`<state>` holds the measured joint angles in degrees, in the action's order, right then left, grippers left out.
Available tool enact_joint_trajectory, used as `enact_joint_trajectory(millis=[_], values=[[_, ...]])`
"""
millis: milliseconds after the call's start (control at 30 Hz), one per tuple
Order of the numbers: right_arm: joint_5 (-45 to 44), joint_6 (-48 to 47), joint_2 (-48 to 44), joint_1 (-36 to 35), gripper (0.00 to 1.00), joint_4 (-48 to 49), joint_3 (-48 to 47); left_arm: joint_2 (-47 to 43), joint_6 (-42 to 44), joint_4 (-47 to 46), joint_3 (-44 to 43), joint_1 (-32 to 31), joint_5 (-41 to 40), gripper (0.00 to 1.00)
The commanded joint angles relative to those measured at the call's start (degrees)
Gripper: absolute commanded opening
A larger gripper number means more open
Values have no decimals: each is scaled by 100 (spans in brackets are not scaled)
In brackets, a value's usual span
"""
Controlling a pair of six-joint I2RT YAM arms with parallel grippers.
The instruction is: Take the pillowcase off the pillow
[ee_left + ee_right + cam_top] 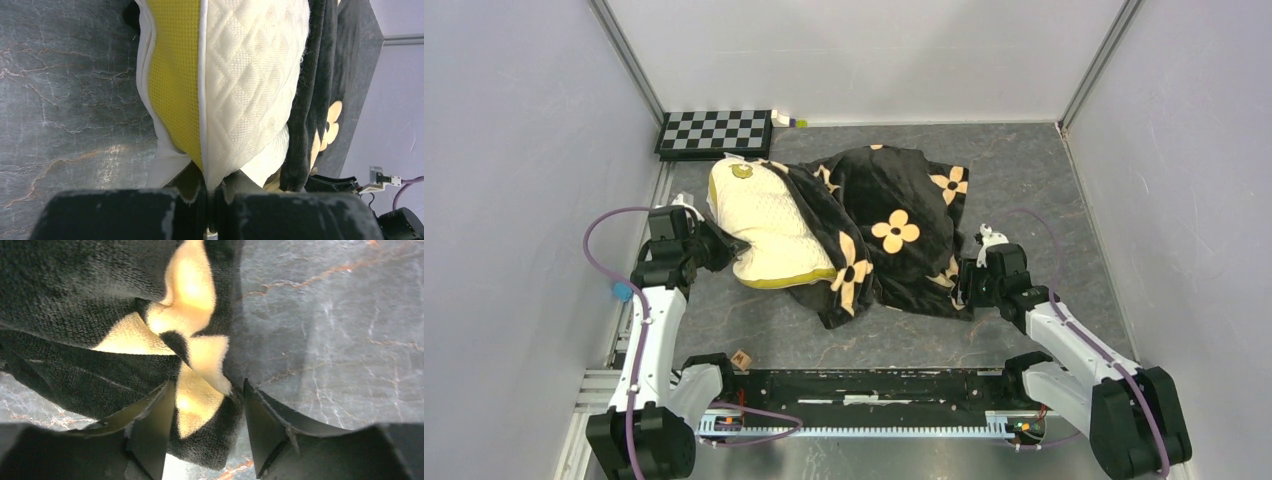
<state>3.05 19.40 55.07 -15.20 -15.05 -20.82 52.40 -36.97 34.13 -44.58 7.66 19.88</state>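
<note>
The cream quilted pillow [769,225] lies left of centre, its left half bare and its right half still inside the black flower-printed pillowcase [894,200]. My left gripper [724,248] is shut on the pillow's near-left edge. In the left wrist view the jaws [211,192] pinch the white seam beside the yellow side band [175,75], and the pillowcase [310,100] hangs at the right. My right gripper [964,285] is at the pillowcase's right-hand near corner. In the right wrist view its jaws [207,390] stand open astride a fold of the pillowcase [200,435], with a gap at the right finger.
A black-and-white checkerboard [714,132] lies at the back left, with a small object [789,121] beside it. A small wooden block [741,359] sits near the left arm's base. Grey walls close in on both sides. The marbled table [1044,180] shows at the right.
</note>
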Motion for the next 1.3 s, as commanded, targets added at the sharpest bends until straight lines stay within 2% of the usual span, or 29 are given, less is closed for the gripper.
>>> enact_joint_trajectory(millis=[0, 67, 100, 167, 333, 567, 700, 800, 900, 1000, 1067, 1167, 1267], values=[[444, -178, 245, -24, 53, 536, -46, -234, 1, -653, -24, 29, 15, 2], [595, -239, 370, -21, 43, 644, -66, -210, -40, -654, -16, 32, 36, 2], [623, -294, 408, -23, 35, 664, -101, -193, -99, -666, -8, 32, 47, 2], [523, -410, 502, -23, 1, 648, -230, -154, -289, -785, 71, 38, 152, 2], [-542, -310, 523, 130, 0, 529, -546, -36, -790, -1127, 348, 42, 217, 2], [-2289, 462, 568, 1198, 0, -90, -1556, -168, -1972, -1400, 929, 47, -792, 2], [-3020, 847, 372, 1485, 0, -171, -2049, -165, -2326, -1154, 845, 207, -1368, 2], [-3354, 969, 268, 1954, 0, -55, -2243, -212, -2669, -1145, 693, 389, -1713, 2], [-3420, 1097, 410, 2515, 0, -246, -2656, -295, -2715, -777, 243, 667, -2471, 2], [-3009, 1187, 617, 3131, 0, -352, -2965, -381, -2665, -291, -310, 945, -3261, 2], [-2878, 1401, 728, 3351, 0, -510, -3125, -415, -2516, -274, -523, 1030, -3458, 2], [-2862, 1591, 659, 3427, 0, -365, -3016, -347, -2404, -269, -684, 1044, -3333, 2], [-2485, 1438, 458, 3427, 0, 110, -2688, -288, -2234, -832, -395, 1044, -2457, 2]])
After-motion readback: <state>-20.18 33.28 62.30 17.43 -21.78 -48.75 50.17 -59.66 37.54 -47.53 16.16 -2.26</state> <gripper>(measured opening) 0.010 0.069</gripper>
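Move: The pillowcase's near right corner lies between my open right fingers, about 1 cm left and 1 cm below. From that hand, the case's middle flower is some 14 cm left and 12 cm ahead, and the bare pillow about 40 cm left, 13 cm ahead. My left hand already pinches the pillow's left edge; the bare pillow's middle is about 7 cm right, 4 cm ahead and 8 cm below. The corner is some 45 cm right of that hand, 9 cm back and 15 cm lower. I finish shutting my right fingers on the pillowcase corner, then haul it right about 22 cm, lifting some 15 cm and going 8 cm forward, while the wrist turns about 60 degrees clockwise. My left hand keeps its pinch on the pillow, dips 5 cm, then pulls about 10 cm left and rises again, turning counter-clockwise. ##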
